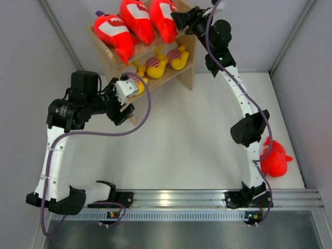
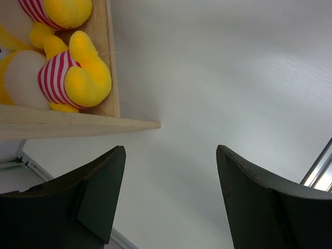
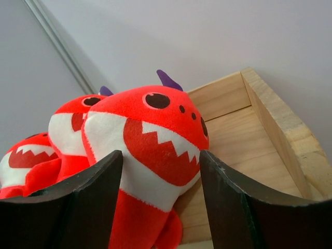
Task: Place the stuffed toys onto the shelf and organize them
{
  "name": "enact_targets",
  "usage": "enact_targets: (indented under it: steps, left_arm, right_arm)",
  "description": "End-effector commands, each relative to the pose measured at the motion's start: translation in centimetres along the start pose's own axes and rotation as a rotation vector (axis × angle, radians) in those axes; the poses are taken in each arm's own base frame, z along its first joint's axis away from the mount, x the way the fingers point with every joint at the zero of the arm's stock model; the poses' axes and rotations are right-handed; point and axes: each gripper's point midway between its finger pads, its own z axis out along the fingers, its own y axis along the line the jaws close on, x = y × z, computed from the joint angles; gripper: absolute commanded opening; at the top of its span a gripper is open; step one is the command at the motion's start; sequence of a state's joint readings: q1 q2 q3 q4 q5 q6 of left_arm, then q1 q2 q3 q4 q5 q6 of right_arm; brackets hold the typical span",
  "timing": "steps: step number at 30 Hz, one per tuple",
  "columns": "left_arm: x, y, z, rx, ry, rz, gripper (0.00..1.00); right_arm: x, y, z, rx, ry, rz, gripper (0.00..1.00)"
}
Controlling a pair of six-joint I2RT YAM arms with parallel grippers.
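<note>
The wooden shelf [image 1: 189,66] stands at the back left. Three red sharks lean on its top tier [image 1: 110,31] [image 1: 136,19] [image 1: 162,18]. Three yellow striped plushes [image 1: 155,63] sit on the lower tier. A fourth red shark [image 1: 274,160] lies on the table at the right, behind the right arm. My right gripper [image 1: 179,19] is open at the rightmost shelf shark [image 3: 155,129], which stands on the wood between and just beyond its fingers [image 3: 98,181]. My left gripper [image 1: 129,96] hangs open and empty by the shelf's near left corner, beside a yellow plush [image 2: 78,78].
Grey walls close in the table on the left, back and right. The shelf's side panel [image 3: 275,124] rises right of the right gripper. The shelf's lower board edge [image 2: 62,124] runs just above the left gripper [image 2: 171,150]. An aluminium rail [image 1: 176,197] crosses the near edge.
</note>
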State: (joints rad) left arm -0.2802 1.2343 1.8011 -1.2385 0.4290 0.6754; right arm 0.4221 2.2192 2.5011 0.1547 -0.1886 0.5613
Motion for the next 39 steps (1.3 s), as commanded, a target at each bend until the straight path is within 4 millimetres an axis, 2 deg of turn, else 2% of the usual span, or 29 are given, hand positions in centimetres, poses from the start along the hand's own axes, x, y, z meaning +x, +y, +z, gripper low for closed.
enact_targets:
  steps: [1, 5, 8, 12, 14, 15, 16, 18, 19, 20, 21, 22, 23, 25, 29, 30, 34, 36, 39]
  left_arm:
    - [-0.1, -0.7, -0.7, 0.004, -0.012, 0.004, 0.77]
    - [0.1, -0.8, -0.6, 0.013, -0.007, -0.002, 0.77]
    - [0.0, -1.0, -0.8, 0.014, -0.013, 0.001, 0.77]
    - [0.1, -1.0, -1.0, 0.006, -0.008, -0.001, 0.77]
    - [0.5, -1.0, -1.1, -0.002, 0.002, -0.003, 0.77]
    - [0.9, -1.2, -1.0, -0.005, 0.012, -0.008, 0.77]
    - [1.5, -1.0, -1.0, -0.019, 0.034, -0.021, 0.77]
    - [2.6, -1.0, -0.9, -0.038, 0.072, -0.045, 0.77]
    - [4.0, -0.9, -0.8, -0.063, 0.121, -0.069, 0.77]
    - [4.9, -0.9, -0.6, -0.074, 0.148, -0.077, 0.77]
    - [5.7, -0.8, -0.6, -0.092, 0.18, -0.088, 0.77]
    - [7.6, -0.9, -0.3, -0.114, 0.243, -0.123, 0.77]
    - [8.3, -0.9, -0.3, -0.131, 0.267, -0.136, 0.77]
    - [10.5, -1.3, 0.1, -0.146, 0.334, -0.173, 0.76]
    - [11.5, -1.1, 0.1, -0.213, 0.33, -0.213, 0.76]
    - [11.2, -1.0, 0.1, -0.225, 0.31, -0.217, 0.77]
    - [10.5, -1.2, -0.5, -0.232, 0.271, -0.219, 0.77]
    - [10.4, -1.0, -0.6, -0.234, 0.266, -0.22, 0.77]
    - [9.8, -1.4, -0.4, -0.202, 0.238, -0.221, 0.77]
  right_arm:
    - [-6.1, 4.1, -2.0, -0.061, -0.049, -0.089, 0.62]
    - [-6.8, 5.1, -2.9, -0.076, -0.035, -0.124, 0.66]
    - [-6.6, 4.9, -2.9, -0.076, -0.022, -0.128, 0.67]
    - [-6.8, 5.6, -3.4, -0.091, -0.006, -0.137, 0.68]
    - [-7.5, 6.1, -4.8, -0.064, 0.018, -0.162, 0.7]
    - [-8.1, 6.0, -5.4, -0.043, 0.014, -0.217, 0.71]
    - [-8.3, 6.1, -7.1, -0.003, 0.049, -0.241, 0.72]
    - [-8.0, 5.6, -9.1, 0.075, 0.094, -0.345, 0.75]
    - [-7.8, 6.8, -10.8, 0.082, 0.116, -0.381, 0.76]
    - [-7.7, 5.8, -11.8, 0.149, 0.134, -0.48, 0.78]
    - [-7.0, 5.8, -13.2, 0.18, 0.158, -0.526, 0.78]
    - [-5.9, 7.1, -13.6, 0.168, 0.177, -0.561, 0.79]
    - [-5.8, 7.1, -14.0, 0.189, 0.17, -0.614, 0.81]
    - [-3.7, 8.4, -14.9, 0.157, 0.193, -0.622, 0.83]
    - [-2.5, 9.3, -13.8, 0.172, 0.171, -0.641, 0.98]
    - [-2.2, 9.4, -12.4, 0.182, 0.17, -0.643, 1.0]
    - [-1.6, 9.1, -9.8, 0.222, 0.143, -0.634, 0.99]
    - [-0.8, 9.5, -8.2, 0.176, 0.145, -0.625, 1.0]
    - [0.4, 9.0, -6.8, 0.145, 0.174, -0.596, 0.99]
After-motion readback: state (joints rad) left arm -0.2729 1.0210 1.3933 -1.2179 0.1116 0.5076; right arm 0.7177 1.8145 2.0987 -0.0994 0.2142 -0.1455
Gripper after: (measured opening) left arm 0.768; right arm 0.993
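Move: The rightmost red shark on the top shelf lies just beyond the right hand's fingers, its middle about 4 cm ahead, 5 cm to the left and roughly level. The middle shark is some 14 cm left and 3 cm ahead of that hand, the leftmost shark about 21 cm left and 2 cm back. From the left hand the rightmost shark is roughly 33 cm ahead, 11 cm right and 15 cm up. The right hand backs some 18 cm from the rightmost shark, then returns partway, opening wide; the left sinks 10 cm. ##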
